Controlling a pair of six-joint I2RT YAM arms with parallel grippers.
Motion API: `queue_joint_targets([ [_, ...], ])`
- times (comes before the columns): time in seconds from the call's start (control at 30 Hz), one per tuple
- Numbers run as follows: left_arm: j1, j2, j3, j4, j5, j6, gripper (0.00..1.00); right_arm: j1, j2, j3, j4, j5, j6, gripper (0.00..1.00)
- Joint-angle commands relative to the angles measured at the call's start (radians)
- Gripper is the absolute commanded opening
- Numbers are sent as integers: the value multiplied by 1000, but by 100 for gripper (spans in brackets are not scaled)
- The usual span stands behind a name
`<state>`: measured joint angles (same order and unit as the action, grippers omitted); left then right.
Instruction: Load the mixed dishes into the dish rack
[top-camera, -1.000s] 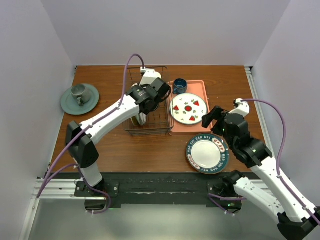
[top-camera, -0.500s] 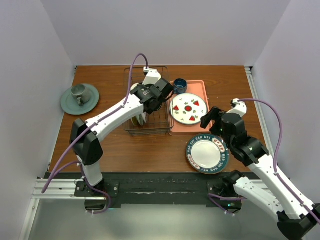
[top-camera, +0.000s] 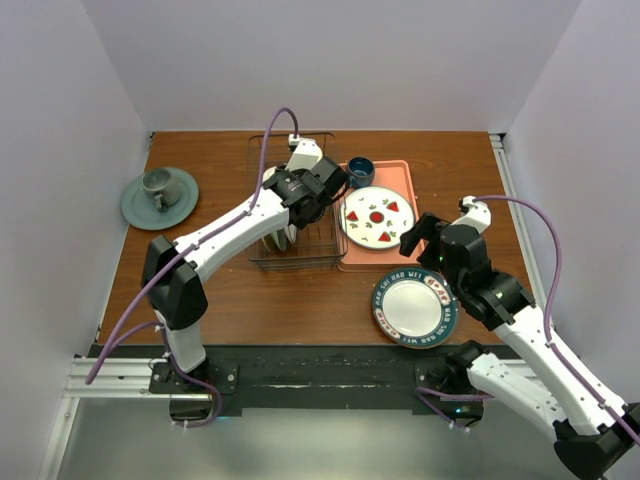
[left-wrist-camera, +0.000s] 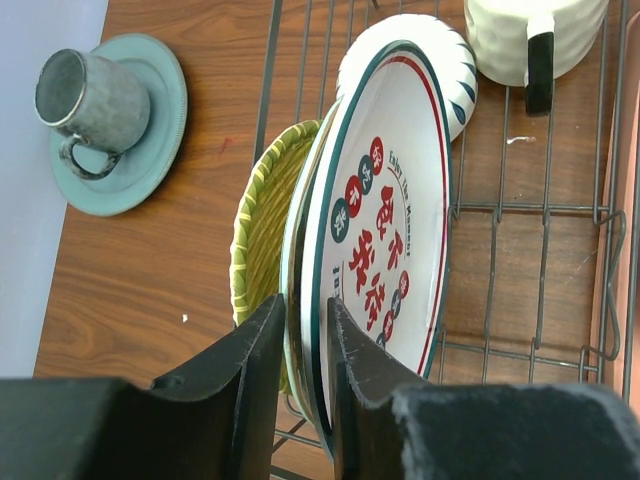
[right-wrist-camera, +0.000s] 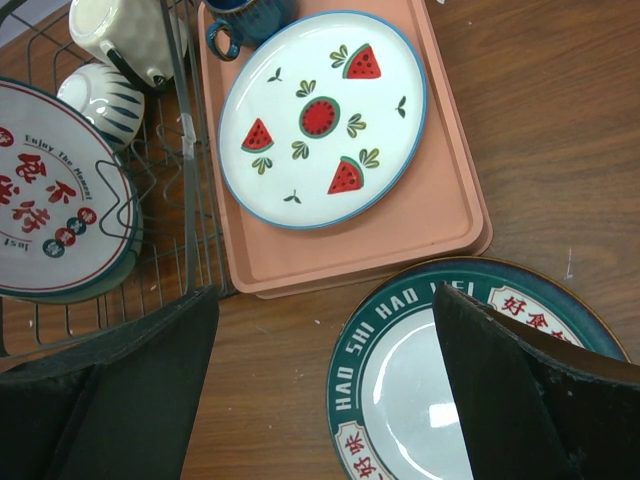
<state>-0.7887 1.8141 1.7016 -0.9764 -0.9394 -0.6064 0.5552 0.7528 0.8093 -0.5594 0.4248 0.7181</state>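
In the left wrist view the dish rack (left-wrist-camera: 540, 210) holds a teal-rimmed plate with red characters (left-wrist-camera: 390, 230) standing on edge, with a yellow textured plate (left-wrist-camera: 262, 230) behind it. A striped bowl (left-wrist-camera: 455, 70) and a cream mug (left-wrist-camera: 520, 35) sit further in. My left gripper (left-wrist-camera: 305, 305) straddles the plate's rim, its jaws slightly parted. From above, it reaches down into the rack (top-camera: 300, 262). Another teal-rimmed plate (top-camera: 414, 307) (right-wrist-camera: 440, 390) lies flat on the table. My right gripper (right-wrist-camera: 325, 300) (top-camera: 415, 232) hovers wide open over its far-left edge, holding nothing.
A pink tray (top-camera: 405, 180) (right-wrist-camera: 330, 250) right of the rack carries a white plate with red fruit (top-camera: 377, 217) (right-wrist-camera: 320, 120) and a dark blue mug (top-camera: 360, 172). A grey-green cup on its saucer (top-camera: 158, 190) (left-wrist-camera: 85, 100) sits at the table's far left.
The left gripper has eased its jaws apart around the plate's rim and shifted slightly to the right. The right gripper has crept a little left over the flat plate.
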Motion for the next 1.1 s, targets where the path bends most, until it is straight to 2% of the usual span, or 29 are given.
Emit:
queue_joint_targets([
  [0.0,11,27,-30,62,47,-7,28,-1,2,2,42,2,12,92],
  [0.1,11,19,-28,67,56,-3,28,0,3,2,44,0,10,92],
  [0.2,2,4,-30,74,63,8,34,0,3,1,44,-1,11,92],
  [0.47,-15,-10,-33,84,71,16,34,-1,2,-7,47,-3,12,92],
  [0.87,-17,-73,-37,50,14,-4,64,0,2,-5,47,-9,12,92],
  [1.07,-30,-127,-46,51,-6,25,86,0,6,-4,47,-8,11,92],
])
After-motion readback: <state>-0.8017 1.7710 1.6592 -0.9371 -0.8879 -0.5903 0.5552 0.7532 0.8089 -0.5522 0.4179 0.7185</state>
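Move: Standing in the near half of the dish rack, the white plate with red characters has its near upper rim between the left fingertips; its middle is about 5 cm ahead, 2 cm right and 8 cm below. The green plate leans against it, 3 cm to its left, and the yellow plate is 6 cm to its left. The striped bowl sits some 9 cm beyond it and 6 cm lower. From the right hand the white plate lies roughly 33 cm left and 16 cm ahead. Shifting right and down with the fingers only slightly parted, the left hand carries its tips about 2 cm with the rims of the white and green plates still between them. There the fingers open wide, and the hand then eases up about 1.5 cm and a little left and back, coming free of the rims. ##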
